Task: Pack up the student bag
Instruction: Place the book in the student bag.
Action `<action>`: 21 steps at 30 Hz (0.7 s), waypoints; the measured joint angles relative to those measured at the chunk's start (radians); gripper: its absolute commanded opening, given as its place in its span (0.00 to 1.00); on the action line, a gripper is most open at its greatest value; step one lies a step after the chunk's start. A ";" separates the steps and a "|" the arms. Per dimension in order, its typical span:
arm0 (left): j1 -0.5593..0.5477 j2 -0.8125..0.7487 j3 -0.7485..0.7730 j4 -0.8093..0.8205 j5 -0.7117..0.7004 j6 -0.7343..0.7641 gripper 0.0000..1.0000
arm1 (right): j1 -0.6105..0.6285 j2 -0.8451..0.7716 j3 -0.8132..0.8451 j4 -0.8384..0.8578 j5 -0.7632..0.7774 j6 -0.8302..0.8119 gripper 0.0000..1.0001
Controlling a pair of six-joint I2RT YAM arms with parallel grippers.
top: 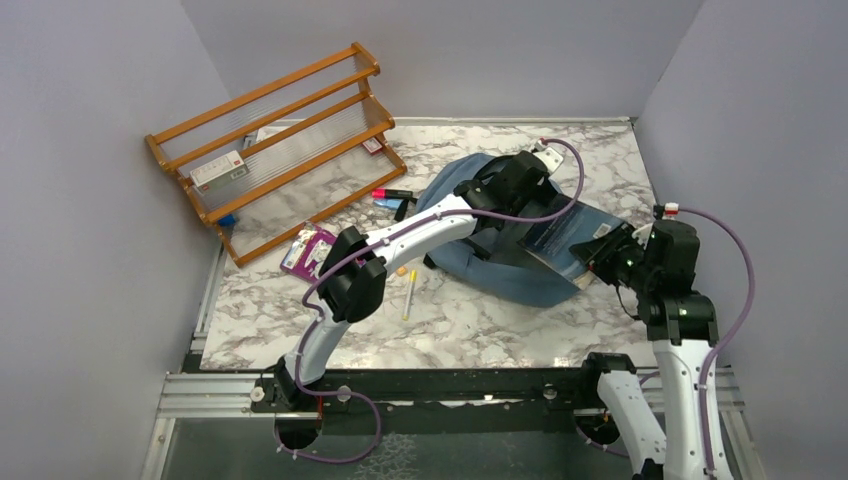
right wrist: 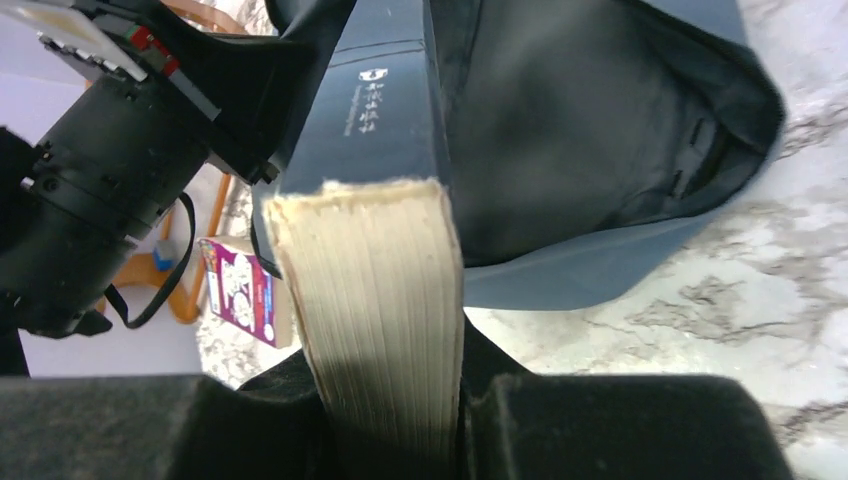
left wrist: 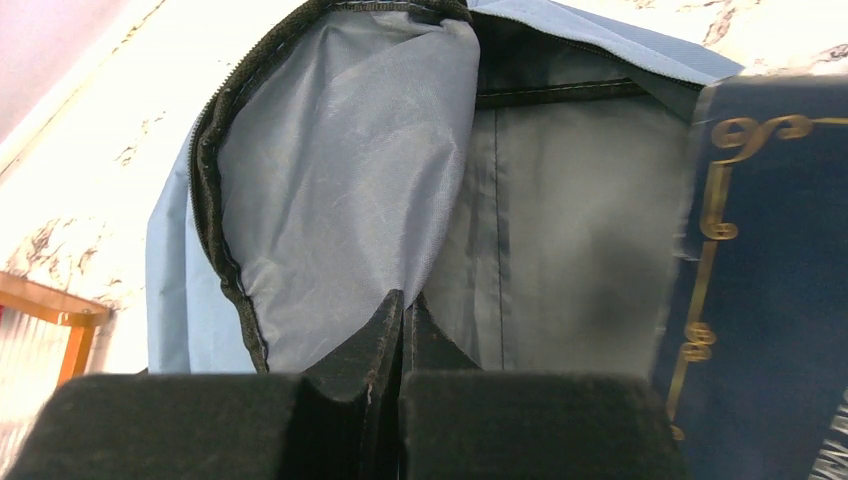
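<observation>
The dusty-blue student bag (top: 520,278) lies on the marble table with its mouth open toward the right. My left gripper (left wrist: 405,298) is shut, pinching the pale lining of the bag's upper flap (left wrist: 340,180) beside the black zipper (left wrist: 215,230) and holding the flap up. My right gripper (right wrist: 385,350) is shut on a thick dark blue book (right wrist: 380,110), gripped across its cream page edges. The book's far end, with gold ornament on its cover (left wrist: 770,300), sits in the bag's opening against the dark lining (right wrist: 580,150). From above, the book (top: 565,235) spans between the two grippers.
A wooden rack (top: 275,140) leans at the back left with a white box (top: 217,168) on it. A purple box (top: 308,250), a yellow pen (top: 409,293) and markers (top: 392,194) lie left of the bag. Grey walls enclose the table.
</observation>
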 measured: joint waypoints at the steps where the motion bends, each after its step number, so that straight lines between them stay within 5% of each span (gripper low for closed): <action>1: 0.000 0.000 0.000 0.000 0.005 -0.001 0.00 | 0.000 0.009 -0.017 0.024 -0.018 0.016 0.01; 21: 0.004 0.000 -0.001 -0.006 0.063 -0.035 0.00 | 0.000 0.193 -0.225 0.368 -0.179 0.191 0.01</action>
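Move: My right hand has the book pinched by its near end. The book's middle is about 6 cm ahead, 5 cm left and 5 cm below. The middle of the student bag lies some 9 cm ahead, 12 cm left and 18 cm below. The yellow pen is roughly 32 cm left and 2 cm back, the red-black marker 36 cm left and 22 cm ahead. From my left hand, the bag's middle is about 9 cm back, directly in line sideways, 12 cm below. I feed the book down and forward, and partly left, into the bag's open mouth with my right hand, about 8 cm in all, sinking faster towards the end. I roll that wrist some 15 degrees so its left side rises, and keep my pinch on the book's end. My left hand stays almost in place, still holding up the grey lining beside the opening. ##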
